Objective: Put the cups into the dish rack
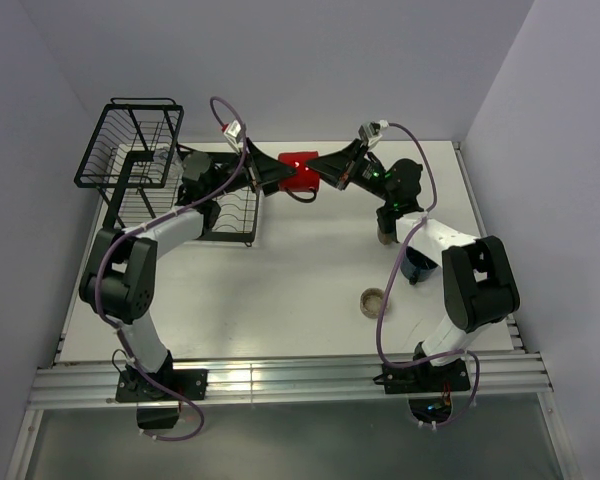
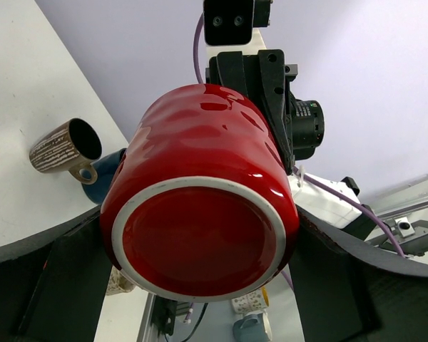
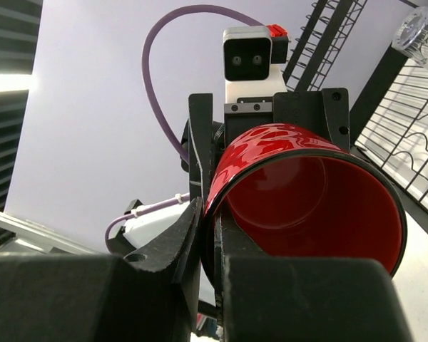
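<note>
The red mug (image 1: 300,170) hangs in the air on its side between both grippers, right of the dish rack (image 1: 130,178). My right gripper (image 1: 327,170) is shut on its rim (image 3: 221,206), one finger inside and one outside. My left gripper (image 1: 270,180) has its fingers against both sides of the mug's base end (image 2: 200,242). The clear glass (image 3: 417,32) sits in the rack's plate tray. The tan cup (image 2: 60,146) and the dark blue mug (image 2: 103,174) lie on the table by the right arm. The low beige cup (image 1: 373,300) stands near the front right.
The rack's tall wire basket (image 1: 100,160) is at the far left, with the slotted plate tray (image 1: 230,215) beside it under my left arm. The dark blue mug (image 1: 415,265) is partly hidden behind the right arm. Walls close the back and sides.
</note>
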Controlling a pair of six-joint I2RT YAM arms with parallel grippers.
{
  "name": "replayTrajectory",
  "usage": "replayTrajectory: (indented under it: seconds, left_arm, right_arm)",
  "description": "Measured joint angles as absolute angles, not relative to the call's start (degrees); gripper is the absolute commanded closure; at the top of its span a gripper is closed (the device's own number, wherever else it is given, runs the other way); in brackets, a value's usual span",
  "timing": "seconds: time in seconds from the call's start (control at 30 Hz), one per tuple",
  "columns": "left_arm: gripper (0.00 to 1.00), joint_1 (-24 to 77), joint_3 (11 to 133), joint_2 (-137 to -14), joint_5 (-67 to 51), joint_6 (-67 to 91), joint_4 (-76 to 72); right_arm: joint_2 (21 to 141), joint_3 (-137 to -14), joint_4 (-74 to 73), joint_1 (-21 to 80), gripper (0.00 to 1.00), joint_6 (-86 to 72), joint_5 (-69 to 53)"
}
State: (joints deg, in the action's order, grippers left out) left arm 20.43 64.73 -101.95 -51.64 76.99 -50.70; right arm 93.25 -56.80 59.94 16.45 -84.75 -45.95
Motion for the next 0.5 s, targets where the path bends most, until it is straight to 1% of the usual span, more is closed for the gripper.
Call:
replayTrajectory:
  seconds: [0.03,0.07,0.1,0.17,0.2,0.23,0.33,0.43,0.5]
  left_arm:
    - [0.74,20.4,64.7,-102.0,-51.7,77.1,-50.8]
    - [0.79,20.4,64.7,-102.1,-51.8,77.2,-50.8]
    - [0.91,20.4,64.8,-102.1,-51.8,77.2,-50.8]
    - [1.00,20.4,64.9,-102.1,-51.9,77.2,-50.7]
    - [1.00,20.4,65.0,-102.1,-51.9,77.0,-50.5]
    - [1.00,20.4,65.2,-102.1,-51.9,76.8,-50.0]
    - [1.00,20.6,65.7,-102.0,-52.1,75.6,-47.7]
    - [1.00,21.1,65.8,-101.8,-52.1,74.7,-44.5]
    - [1.00,21.1,65.8,-101.5,-51.9,74.0,-42.7]
  right_arm:
    - [93.3,-56.7,60.0,16.4,1.00,-84.7,-46.0]
    - [93.3,-56.6,59.9,16.4,1.00,-84.7,-46.0]
    - [93.3,-56.6,59.9,16.4,1.00,-84.7,-46.0]
    - [93.3,-56.6,59.9,16.4,0.94,-84.5,-46.0]
    - [93.3,-56.6,59.9,16.3,0.89,-84.4,-45.9]
    - [93.3,-56.6,59.9,16.3,0.81,-84.2,-45.9]
    - [93.2,-56.1,60.0,16.3,0.68,-83.7,-45.5]
    - [93.2,-55.7,59.9,16.3,0.61,-82.4,-45.5]
    - [93.1,-55.4,59.8,16.3,0.60,-82.0,-45.5]
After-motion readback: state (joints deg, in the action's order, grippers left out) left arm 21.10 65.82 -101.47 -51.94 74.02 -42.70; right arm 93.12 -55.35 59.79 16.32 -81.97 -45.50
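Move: The red mug lies on its side between the hands, already gripped by the left, its middle about 2 cm right of that hand point; the right hand pinches its rim, with the mug's middle about 4 cm left, 1 cm ahead and 4 cm below. From the left hand the dish rack's open tray is roughly 15 cm ahead, 20 cm left, 25 cm down. The brown cup stands some 4 cm ahead and 21 cm right of the right hand, 30 cm below. Almost in place at first, then sinking together by about 1 cm: the right hand spreads its fingers from a near-shut pinch to more than a third open, loosening its hold on the mug's rim with one finger still inside the mouth. The left hand keeps its wide grip around the mug's body, edging half a centimetre right and tilting by only some 5 degrees. ##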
